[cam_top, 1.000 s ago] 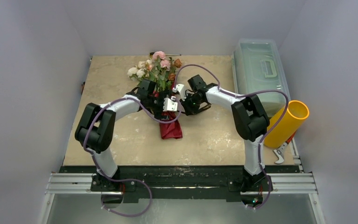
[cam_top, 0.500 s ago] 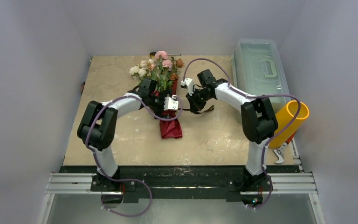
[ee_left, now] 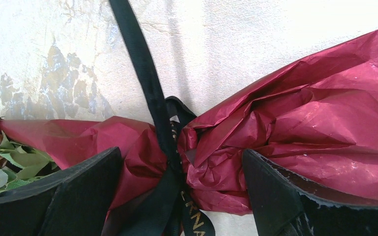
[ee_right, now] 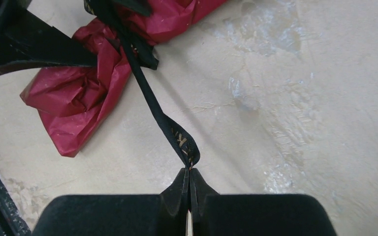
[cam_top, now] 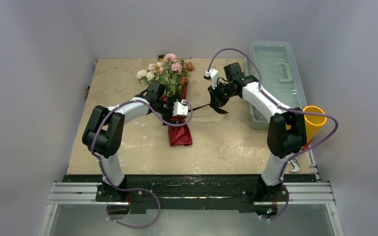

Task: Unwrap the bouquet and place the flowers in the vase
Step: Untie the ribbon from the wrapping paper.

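The bouquet (cam_top: 172,93) lies at mid-table, its flowers (cam_top: 165,71) pointing to the far edge and its maroon paper (ee_left: 325,118) tail toward me. My left gripper (ee_left: 182,196) stands open with a finger on each side of the tied waist. A black ribbon (ee_right: 150,101) runs taut from that knot to my right gripper (ee_right: 189,172), which is shut on the ribbon's end, to the right of the bouquet (ee_right: 78,93) and above the table. The yellow vase (cam_top: 314,120) leans at the right edge, partly hidden by the right arm.
A clear plastic box with a handle (cam_top: 275,69) lies along the far right side of the table. A small white and red tool (cam_top: 294,163) sits below the vase near the table's front right corner. Grey walls close in on three sides.
My right gripper has moved back and to the right, away from the bouquet, drawing the ribbon out straight. The left gripper and the bouquet have stayed put.
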You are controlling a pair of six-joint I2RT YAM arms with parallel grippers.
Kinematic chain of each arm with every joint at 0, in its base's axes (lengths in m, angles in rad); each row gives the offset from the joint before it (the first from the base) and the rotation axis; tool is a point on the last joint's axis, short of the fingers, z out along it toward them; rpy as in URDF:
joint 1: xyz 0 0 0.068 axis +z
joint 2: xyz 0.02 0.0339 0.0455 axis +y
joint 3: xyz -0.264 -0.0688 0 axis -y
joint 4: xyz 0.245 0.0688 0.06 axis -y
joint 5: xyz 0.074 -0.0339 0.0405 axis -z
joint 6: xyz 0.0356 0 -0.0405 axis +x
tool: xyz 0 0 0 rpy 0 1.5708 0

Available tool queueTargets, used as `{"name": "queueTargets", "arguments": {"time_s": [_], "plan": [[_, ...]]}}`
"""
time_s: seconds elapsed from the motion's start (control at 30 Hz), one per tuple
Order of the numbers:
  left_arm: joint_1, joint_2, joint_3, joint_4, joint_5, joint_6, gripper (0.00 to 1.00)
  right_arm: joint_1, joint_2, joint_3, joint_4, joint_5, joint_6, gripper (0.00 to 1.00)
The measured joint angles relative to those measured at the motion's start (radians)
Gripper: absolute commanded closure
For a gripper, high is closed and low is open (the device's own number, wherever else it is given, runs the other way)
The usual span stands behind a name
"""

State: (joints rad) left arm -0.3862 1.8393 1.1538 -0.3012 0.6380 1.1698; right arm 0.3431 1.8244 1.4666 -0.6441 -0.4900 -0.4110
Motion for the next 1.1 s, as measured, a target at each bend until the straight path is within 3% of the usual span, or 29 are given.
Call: {"name": "queueTargets", "arguments": {"time_s": [0.43,1.1], "plan": [[0.014,0.005,0.0,-0.003,-0.002,0.001,0.08,-0.137,-0.085,0.087,0.044,-0.029,0.129,1.0],[0.016,0.008,0.0,-0.002,-0.001,0.001,0.08,-0.227,-0.229,0.097,0.237,-0.056,0.335,1.0]]}}
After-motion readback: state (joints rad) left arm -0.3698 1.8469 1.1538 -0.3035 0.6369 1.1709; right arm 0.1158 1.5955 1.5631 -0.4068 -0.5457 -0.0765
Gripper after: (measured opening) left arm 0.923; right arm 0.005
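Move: The ribbon's knot on the wrapping paper sits about 14 cm left, 2 cm back and 8 cm below the right hand, which already holds a ribbon end. The flowers lie some 15 cm ahead and 19 cm left of the right hand, the plastic box about 21 cm right and 7 cm ahead. From the wide-open left hand, the same knot is between the fingertips, about 1 cm right and 1 cm below. The ribbon end, still pinched in the shut right fingers, is drawn away from the knot: mostly up, nearly 18 cm, and also about 7 cm right and 6 cm forward, while the wrist turns some 35 degrees, swinging the fingers from steeply down towards forward. The left hand stays over the wrapping paper, open fingers astride the knot. ##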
